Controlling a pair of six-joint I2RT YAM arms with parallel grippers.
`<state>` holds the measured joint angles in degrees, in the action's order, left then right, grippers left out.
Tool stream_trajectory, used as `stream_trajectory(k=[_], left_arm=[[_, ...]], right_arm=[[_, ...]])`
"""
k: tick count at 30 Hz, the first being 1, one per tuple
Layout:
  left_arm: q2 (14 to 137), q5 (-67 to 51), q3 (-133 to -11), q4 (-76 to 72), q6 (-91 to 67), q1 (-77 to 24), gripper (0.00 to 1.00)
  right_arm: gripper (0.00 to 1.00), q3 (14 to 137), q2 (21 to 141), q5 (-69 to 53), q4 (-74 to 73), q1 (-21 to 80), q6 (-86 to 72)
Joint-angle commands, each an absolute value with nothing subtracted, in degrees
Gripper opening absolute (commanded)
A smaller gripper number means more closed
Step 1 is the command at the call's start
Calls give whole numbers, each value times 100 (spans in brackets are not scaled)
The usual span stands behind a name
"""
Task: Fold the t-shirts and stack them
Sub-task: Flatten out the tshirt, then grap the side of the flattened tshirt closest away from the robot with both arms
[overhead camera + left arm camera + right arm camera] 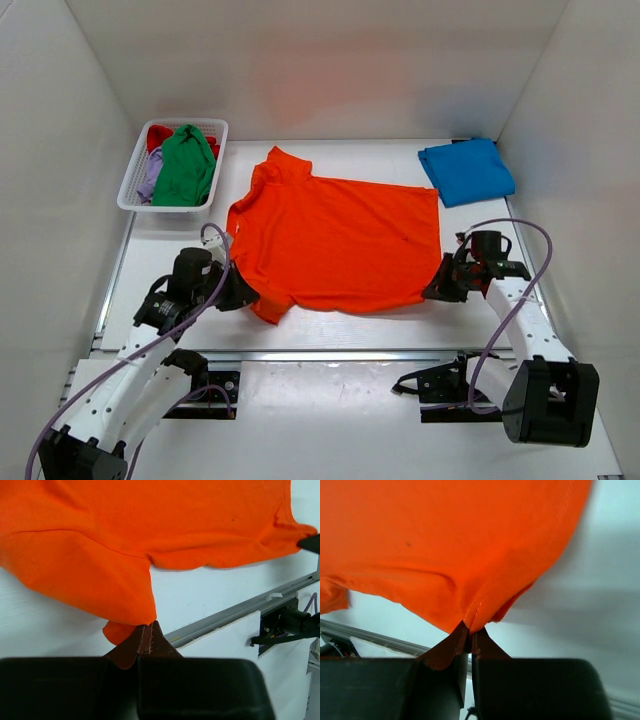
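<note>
A bright orange t-shirt point(340, 240) is spread out with its near edge held up off the white table, collar towards the back left. My left gripper point(250, 295) is shut on the cloth at the shirt's near-left sleeve; in the left wrist view its jaws point(146, 627) pinch the orange cloth point(150, 525) at the edge. My right gripper point(438, 290) is shut on the near-right hem corner; the right wrist view has the hem point(445, 545) caught between its fingertips point(470, 632). A folded blue t-shirt point(466, 170) rests at the back right.
A white lattice basket point(135, 185) at the back left holds a green shirt point(185, 165), a red one point(158, 135) and a lilac one point(150, 180). A metal rail point(240, 612) runs along the table's near edge. White walls close in both sides and the back.
</note>
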<state>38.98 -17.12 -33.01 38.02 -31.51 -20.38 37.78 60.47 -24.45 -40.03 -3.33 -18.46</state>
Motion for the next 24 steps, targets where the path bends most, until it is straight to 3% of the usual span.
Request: stream_trajectory(k=[1,4,9,24], left_arm=[[3823,-1811,-3261,3946,-3103,-1899,0],[3858,-1750,-3339,3762,-3076,-1767,0],[4279,-1643,-3718,3569,-2760,-1398,0],[6827,-1714,-5026,2523,-2259,-1037,0]], right_arm=[[0,3543,5845,-2260,-4314,-325,-1908],[0,3550,5863,-2136,-4412,-115,-2021],[0,3507,6055,-2381,-4298,-631,-1715],[0,4429,7531,-2549,-3727,-1055,-1574]])
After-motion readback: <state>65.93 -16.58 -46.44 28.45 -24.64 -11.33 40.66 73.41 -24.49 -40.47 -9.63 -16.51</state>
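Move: Both closed grippers already hold the near side of the orange t-shirt, slightly raised. Its middle lies about 13 cm ahead, 19 cm right and 8 cm below the left hand; from the right hand some 12 cm ahead, 20 cm left and 5 cm down. The clothes basket stands about 31 cm ahead and 18 cm left of the left hand; the folded blue shirt is roughly 29 cm ahead and 9 cm right of the right hand. Forward and nearly level, after easing about 2 cm left, the left hand carries its pinched bit of t-shirt some 10 cm towards the collar side. The right hand keeps its corner pinched, first drawing back and down nearly 3 cm, then drifting right and lower with its fingers tipping down about 10 degrees, and finally coming forward again. ##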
